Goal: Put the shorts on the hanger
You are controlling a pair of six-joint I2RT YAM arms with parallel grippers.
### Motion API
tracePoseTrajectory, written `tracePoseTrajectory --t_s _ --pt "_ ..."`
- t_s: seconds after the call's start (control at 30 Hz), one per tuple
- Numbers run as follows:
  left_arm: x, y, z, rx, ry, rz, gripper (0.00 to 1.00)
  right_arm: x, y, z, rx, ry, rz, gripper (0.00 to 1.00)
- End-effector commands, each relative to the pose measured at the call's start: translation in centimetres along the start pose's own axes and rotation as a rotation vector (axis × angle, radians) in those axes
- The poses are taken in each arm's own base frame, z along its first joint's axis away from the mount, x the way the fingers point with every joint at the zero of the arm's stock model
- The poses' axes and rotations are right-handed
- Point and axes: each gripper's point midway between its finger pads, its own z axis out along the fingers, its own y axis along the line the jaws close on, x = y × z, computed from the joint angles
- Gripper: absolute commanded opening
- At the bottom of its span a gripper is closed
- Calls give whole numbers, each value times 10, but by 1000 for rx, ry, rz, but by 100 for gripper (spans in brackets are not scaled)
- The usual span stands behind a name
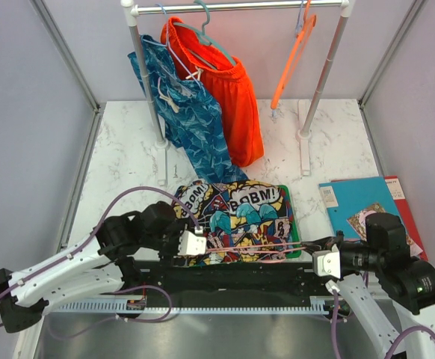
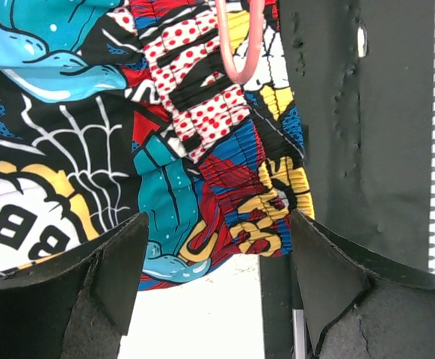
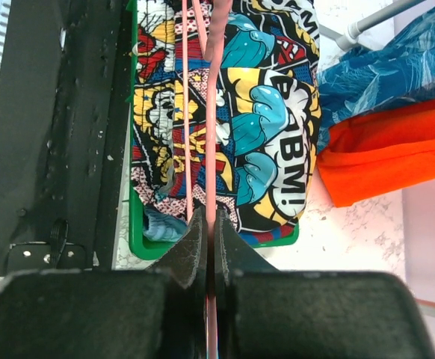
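Note:
The comic-print shorts point(image 1: 232, 213) lie flat on a green board point(image 3: 138, 245) near the table's front. The pale pink hanger point(image 1: 271, 246) is held above their near edge, running left to right. My right gripper point(image 1: 309, 246) is shut on one end of the hanger point(image 3: 212, 112), whose thin bars run away over the shorts point(image 3: 266, 112). At the shorts' left near corner my left gripper point(image 1: 196, 244) stands open. In the left wrist view its fingers point(image 2: 120, 262) straddle the waistband edge of the shorts point(image 2: 202, 149) without touching, and the hanger's free end hangs over the fabric beyond.
At the back stands a clothes rack point(image 1: 236, 6) with blue patterned shorts point(image 1: 184, 112), orange shorts point(image 1: 229, 90), a teal hanger point(image 1: 206, 30) and an orange hanger point(image 1: 296, 56). Teal and red folders point(image 1: 359, 203) lie at the right. A black mat point(image 1: 225, 277) runs along the near edge.

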Motion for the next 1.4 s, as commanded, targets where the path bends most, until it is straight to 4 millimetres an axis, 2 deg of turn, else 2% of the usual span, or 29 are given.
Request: tracePoseTrajectory --t_s 0.0,0.13,0.23,0.37,0.57,0.67,0.7,0.77,0.8,0.9,1.13,1.27,1.37 --pt "3 8 3 -80 52 -29 84 -3 23 3 -80 -46 -39 0" --pt "-8 1 6 -59 27 -26 84 -2 21 4 -89 -43 -30 0" --pt "-7 -2 11 -40 55 -22 84 -1 20 5 -92 -44 -48 0" --pt "-22 -11 9 -3 17 -9 83 0 18 6 -105 -39 -48 0" --pt "3 4 22 -93 131 -14 75 -1 14 7 -114 -45 -63 0" --pt "2 21 17 -191 136 -26 57 2 14 8 -127 -39 -65 0" --pt "-4 28 13 -221 116 -47 45 3 13 9 -134 -37 -68 0" --pt "-6 34 11 -234 118 -74 33 2 10 10 -140 -42 -68 0" --pt "-11 39 7 -247 110 -98 20 1 9 11 -146 -47 -62 0" --pt "-18 48 4 -258 101 -149 2 -2 3 10 -144 -45 -74 0" --pt "-31 64 -4 -257 82 -299 2 -11 -9 6 -137 -47 -57 0" --pt "-41 72 -10 -252 44 -370 2 -5 -16 9 -158 -14 2 0" --pt "-53 79 -16 -246 19 -428 2 -1 -30 12 -169 16 52 0"
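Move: The shorts lie spread over the green tray. Their waistband's left end is almost under the open left fingers, about 2 cm below and 1 cm to the right. The hanger's free tip is some 6 cm right of that hand, level fore and aft, 3 cm above it; the tray's middle is roughly 10 cm ahead, 15 right and 5 below. From the right hand, still gripping the hanger, that waistband end lies about 32 cm left, 3 back, 14 below. Slightly back, right and down at first, about 2 cm, the left hand then turns forward and shuts on the upper layer of the waistband's left end. Keeping the pinch, it draws the cloth some 8 cm forward while rising about 5 cm and turning 25 degrees counter-clockwise. The right hand keeps the hanger pinched and eases forward about 3 cm, rising slightly late on. ##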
